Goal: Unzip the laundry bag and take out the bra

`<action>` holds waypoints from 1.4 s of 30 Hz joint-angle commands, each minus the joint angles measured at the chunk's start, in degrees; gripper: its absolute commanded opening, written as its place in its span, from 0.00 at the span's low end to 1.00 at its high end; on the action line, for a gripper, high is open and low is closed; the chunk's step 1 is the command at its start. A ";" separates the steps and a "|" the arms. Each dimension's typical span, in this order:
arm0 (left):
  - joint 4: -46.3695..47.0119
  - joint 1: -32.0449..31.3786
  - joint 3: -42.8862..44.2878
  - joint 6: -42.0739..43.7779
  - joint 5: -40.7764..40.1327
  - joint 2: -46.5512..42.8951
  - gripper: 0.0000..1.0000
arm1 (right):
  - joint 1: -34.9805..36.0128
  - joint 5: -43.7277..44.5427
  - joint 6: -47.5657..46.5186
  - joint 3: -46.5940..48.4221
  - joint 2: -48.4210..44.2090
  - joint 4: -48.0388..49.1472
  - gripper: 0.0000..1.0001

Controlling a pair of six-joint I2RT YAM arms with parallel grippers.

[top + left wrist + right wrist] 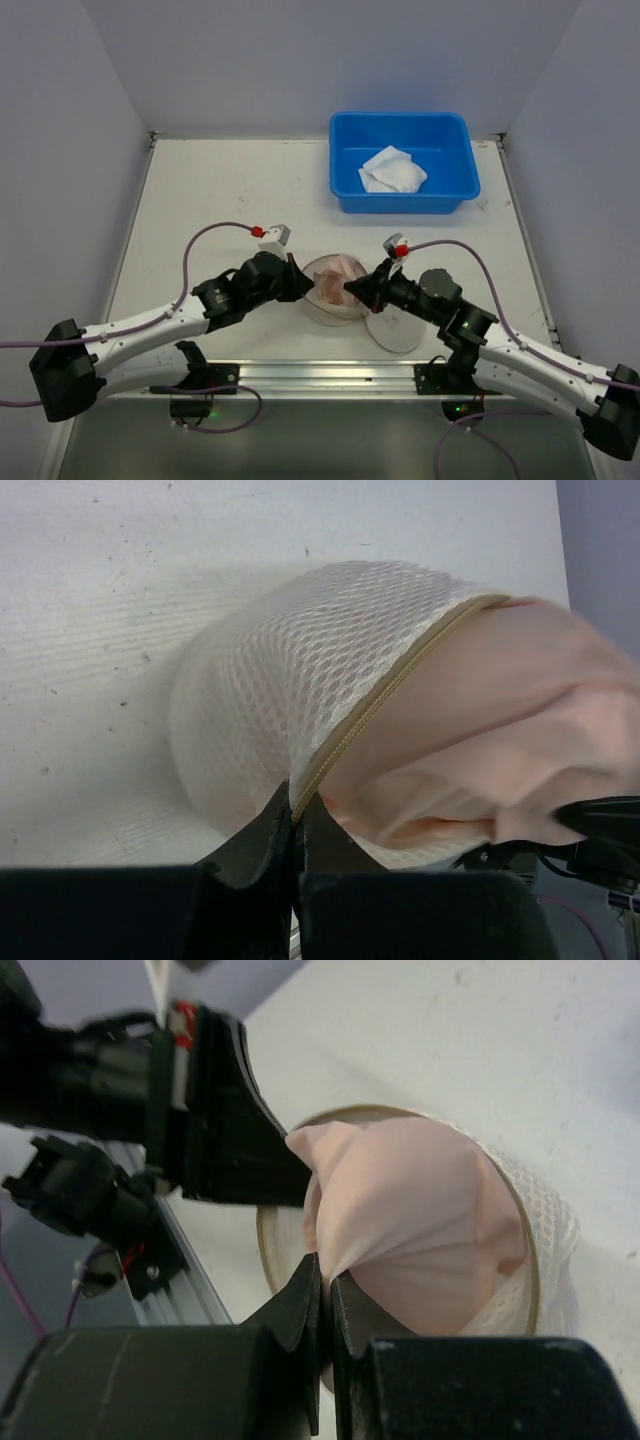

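Note:
The white mesh laundry bag (322,303) sits on the table between both arms, its tan zipper band (400,680) unzipped and its mouth gaping. A pale pink bra (338,270) bulges out of the opening. My left gripper (297,810) is shut on the bag's zipper rim at its left side, mesh (270,670) bunched beside it. My right gripper (327,1278) is shut on a fold of the bra (420,1210), pulling the fabric taut above the bag's rim (545,1220). In the top view the left gripper (300,283) and right gripper (352,288) face each other across the bag.
A blue plastic tub (400,203) stands at the back right with a white cloth (392,170) inside. The bag's flat round flap (397,330) lies on the table under the right arm. A metal rail (320,372) runs along the near edge.

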 commanded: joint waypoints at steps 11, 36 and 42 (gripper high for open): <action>1.73 -0.23 -0.52 0.74 -0.34 9.68 0.00 | -0.26 -9.48 4.91 7.59 3.24 16.76 0.00; -0.56 0.30 -1.05 3.02 -2.28 9.95 0.00 | -29.15 19.53 -18.12 51.53 25.62 -5.65 0.00; -0.38 0.38 -1.40 3.73 -1.66 9.77 0.00 | -38.22 13.99 -18.12 59.88 41.76 -2.92 0.00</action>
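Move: The right hand already grips the peach bra, part of it still in the laundry bag. The blue bin's middle lies about 34 cm ahead of it, 15 cm right and 15 cm below. From the same hand, the bag is 2 cm ahead, 4 cm left and 12 cm below; its round lid is 4 cm back, 11 cm right and 19 cm below. The left hand pinches the rim, the bag's middle 1 cm ahead, 6 cm right and 6 cm below. Right hand lifts the held bra clear, then carries it roughly 30 cm forward-right to the bin; left lowers the rim. ##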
